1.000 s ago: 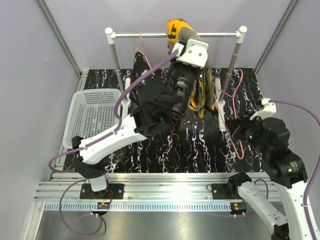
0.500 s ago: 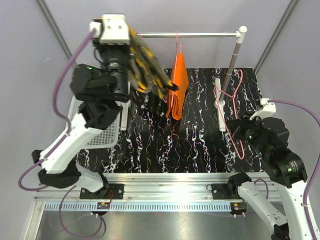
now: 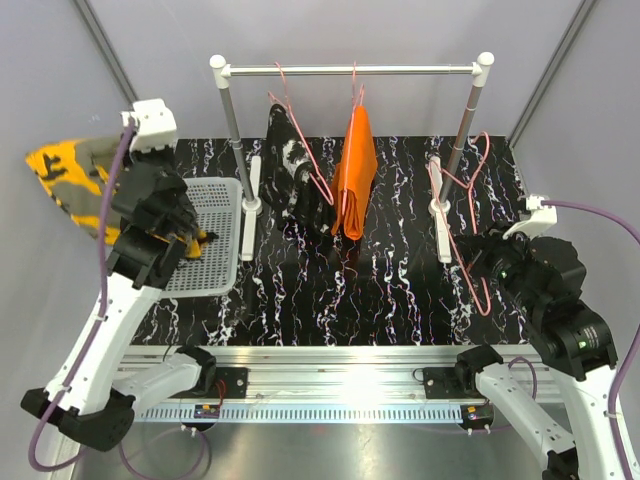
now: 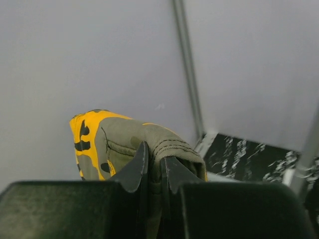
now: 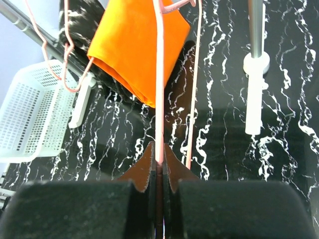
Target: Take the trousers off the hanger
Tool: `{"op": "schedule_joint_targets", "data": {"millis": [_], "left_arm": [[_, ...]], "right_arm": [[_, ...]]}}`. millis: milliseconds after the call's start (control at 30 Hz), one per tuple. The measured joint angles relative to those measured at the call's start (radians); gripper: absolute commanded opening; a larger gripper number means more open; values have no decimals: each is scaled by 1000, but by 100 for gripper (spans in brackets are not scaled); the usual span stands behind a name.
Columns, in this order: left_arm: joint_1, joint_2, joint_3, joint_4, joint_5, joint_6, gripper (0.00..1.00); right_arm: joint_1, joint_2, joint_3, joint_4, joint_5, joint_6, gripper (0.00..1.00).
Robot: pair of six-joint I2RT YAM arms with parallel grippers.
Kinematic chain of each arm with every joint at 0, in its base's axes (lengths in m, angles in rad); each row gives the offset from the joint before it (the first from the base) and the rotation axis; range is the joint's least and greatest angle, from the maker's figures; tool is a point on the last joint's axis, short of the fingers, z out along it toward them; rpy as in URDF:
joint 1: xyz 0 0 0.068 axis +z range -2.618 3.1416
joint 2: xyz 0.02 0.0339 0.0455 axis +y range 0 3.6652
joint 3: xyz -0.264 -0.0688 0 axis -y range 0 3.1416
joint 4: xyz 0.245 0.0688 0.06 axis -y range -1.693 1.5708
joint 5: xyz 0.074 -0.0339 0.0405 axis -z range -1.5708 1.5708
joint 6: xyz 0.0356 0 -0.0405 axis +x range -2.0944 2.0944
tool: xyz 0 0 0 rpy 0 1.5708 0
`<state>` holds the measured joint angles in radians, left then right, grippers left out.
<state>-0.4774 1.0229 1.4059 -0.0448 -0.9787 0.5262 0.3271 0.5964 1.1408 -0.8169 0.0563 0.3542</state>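
My left gripper (image 4: 155, 162) is shut on a fold of the yellow-orange and olive camouflage trousers (image 4: 114, 142). It holds them in the air by the left wall, left of the basket; in the top view they show as camouflage trousers (image 3: 65, 180). The plain orange trousers (image 3: 355, 180) and the black trousers with white splashes (image 3: 293, 175) each hang on a pink hanger from the rail (image 3: 350, 70). My right gripper (image 5: 159, 155) is shut on the wire of an empty pink hanger (image 5: 159, 99) low beside the right post.
A white mesh basket (image 3: 215, 235) lies on the black marbled mat (image 3: 380, 290), under my left arm (image 3: 150, 225). The rack's two posts stand on white feet (image 5: 254, 99). Grey walls close in on the left, back and right.
My left arm has swung from the rail to the far left, past the basket, carrying the camouflage trousers off the rack. The right arm and its hanger have stayed put.
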Motion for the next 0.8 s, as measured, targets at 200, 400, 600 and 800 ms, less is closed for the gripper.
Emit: {"op": "schedule_joint_targets", "data": {"millis": [200,400,600,800], "left_arm": [[144,-64,-333,-66,-10,-45,0],[158,-64,-478,-62,-28,-46,0],[161,-50,-476,-69,-27,-96,0],[161,86,-441,-173,-21,-180,5]], "right_arm": [[0,0,6,21,-45,-3,0],[0,-1,35,40,-104,-3,0],[0,-21,45,50,-130,-2,0],[0,-30,45,58,-130,-2,0]]}}
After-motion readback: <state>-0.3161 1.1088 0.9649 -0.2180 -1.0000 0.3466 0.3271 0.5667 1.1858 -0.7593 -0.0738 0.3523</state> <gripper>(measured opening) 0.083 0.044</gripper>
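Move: The left hand, with the trousers already in its fingers, is high over the basket: the basket's middle lies about 7 cm ahead, 3 cm left and some 45 cm below. The rack's left foot is roughly 13 cm ahead, 10 cm right and 48 cm down; the black-and-white trousers hang about 14 cm ahead, 23 cm right and 22 cm lower. From the right hand the basket is some 16 cm ahead, 57 cm left and 28 cm below. Still pinching the trousers, the left hand lowers them quickly towards the basket, about 18 cm down with a little leftward drift; after a brief check it eases another 4 cm down and slightly forward, its fingers tipping down some 30 degrees overall. The right hand keeps hold of the empty pink hanger and lifts it roughly 4 cm, drifting a little left and back. ##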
